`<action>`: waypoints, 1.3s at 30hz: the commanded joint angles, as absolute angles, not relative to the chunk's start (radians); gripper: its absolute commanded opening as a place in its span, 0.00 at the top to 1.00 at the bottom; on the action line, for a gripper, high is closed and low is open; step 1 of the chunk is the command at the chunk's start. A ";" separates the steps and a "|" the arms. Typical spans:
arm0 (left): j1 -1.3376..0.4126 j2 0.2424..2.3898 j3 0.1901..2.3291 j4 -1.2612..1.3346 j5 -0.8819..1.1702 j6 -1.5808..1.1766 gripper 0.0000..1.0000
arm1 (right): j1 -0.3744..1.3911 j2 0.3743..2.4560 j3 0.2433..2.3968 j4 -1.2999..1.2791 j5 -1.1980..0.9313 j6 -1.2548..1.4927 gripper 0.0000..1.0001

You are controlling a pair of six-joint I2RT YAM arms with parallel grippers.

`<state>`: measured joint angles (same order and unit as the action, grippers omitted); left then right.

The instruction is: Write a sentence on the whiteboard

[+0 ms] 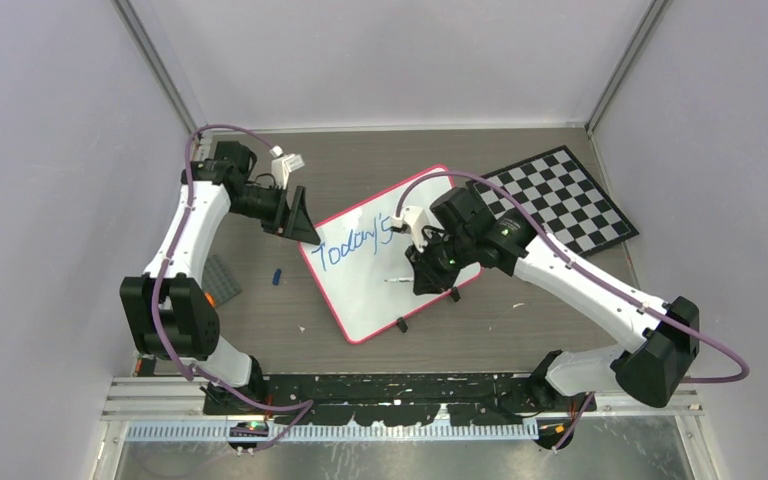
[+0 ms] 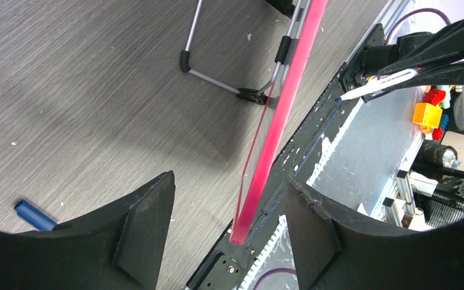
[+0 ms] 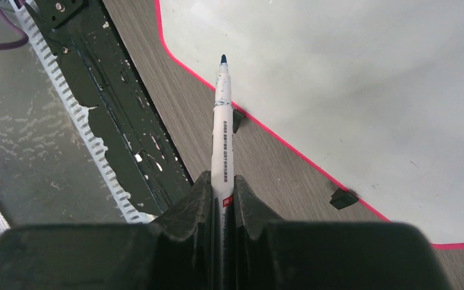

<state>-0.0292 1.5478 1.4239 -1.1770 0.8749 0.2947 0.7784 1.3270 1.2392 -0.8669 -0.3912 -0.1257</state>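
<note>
The whiteboard (image 1: 380, 295) with a pink-red frame stands tilted at the table's middle, with "Today's" written in blue along its upper part. My left gripper (image 1: 298, 228) is open at the board's far left corner. In the left wrist view the pink frame edge (image 2: 278, 139) runs between the jaws (image 2: 229, 178) without touching either one. My right gripper (image 1: 428, 272) is shut on a white marker (image 1: 398, 280), held over the blank lower part of the board. In the right wrist view the marker (image 3: 221, 121) juts from the jaws (image 3: 222, 178), its dark tip over the board (image 3: 350, 90) near the edge; contact cannot be told.
A black-and-white checkerboard (image 1: 560, 200) lies behind the board at the right. A blue pen cap (image 1: 277, 276) and a grey studded plate (image 1: 222, 280) lie left of the board. The board's wire stand (image 2: 217, 75) rests on the table behind it. The black rail (image 1: 410, 385) runs along the near edge.
</note>
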 commanded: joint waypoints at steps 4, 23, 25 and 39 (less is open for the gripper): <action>-0.025 1.550 1.418 -1.152 0.938 0.296 0.34 | 0.793 1.282 1.175 -0.762 -0.340 -0.156 1.00; -0.029 1.577 1.418 -1.158 0.944 0.309 0.64 | 0.873 1.344 1.136 -0.693 -0.150 -0.169 1.00; -0.030 1.577 1.419 -1.158 0.942 0.311 0.68 | 0.875 1.349 1.138 -0.689 -0.149 -0.169 1.00; -0.042 1.578 1.418 -1.163 0.935 0.323 0.92 | 0.879 1.376 1.178 -0.669 -0.168 -0.147 1.00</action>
<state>-0.0376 1.5803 1.4212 -1.1728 0.9577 0.3222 0.8715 1.3815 1.1294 -0.7078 -0.1406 -0.1581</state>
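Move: The blank spot under "Today's" that my pen is going to lies about 4 cm ahead of my right hand, 5 to its left and 11 below. The "'s" is roughly 14 ahead and 5 left; the board's right clip is 2 ahead and 9 to the right, its left clip 4 back and 2 left. The whiteboard's left edge already runs between my left fingers, 1 cm back; the "T" is 2 back and 2 right, the blue cap 2 ahead and 9 left. I lower my right hand about 5 cm, easing some 2 cm forward late on, and steepen the pen by 10 to 15 degrees, bringing its tip down to the blank area below the first line while I keep my grip. Meanwhile my left hand shifts barely 1 cm right and closes its wide-open fingers, pinching the whiteboard's left edge again to steady it. ##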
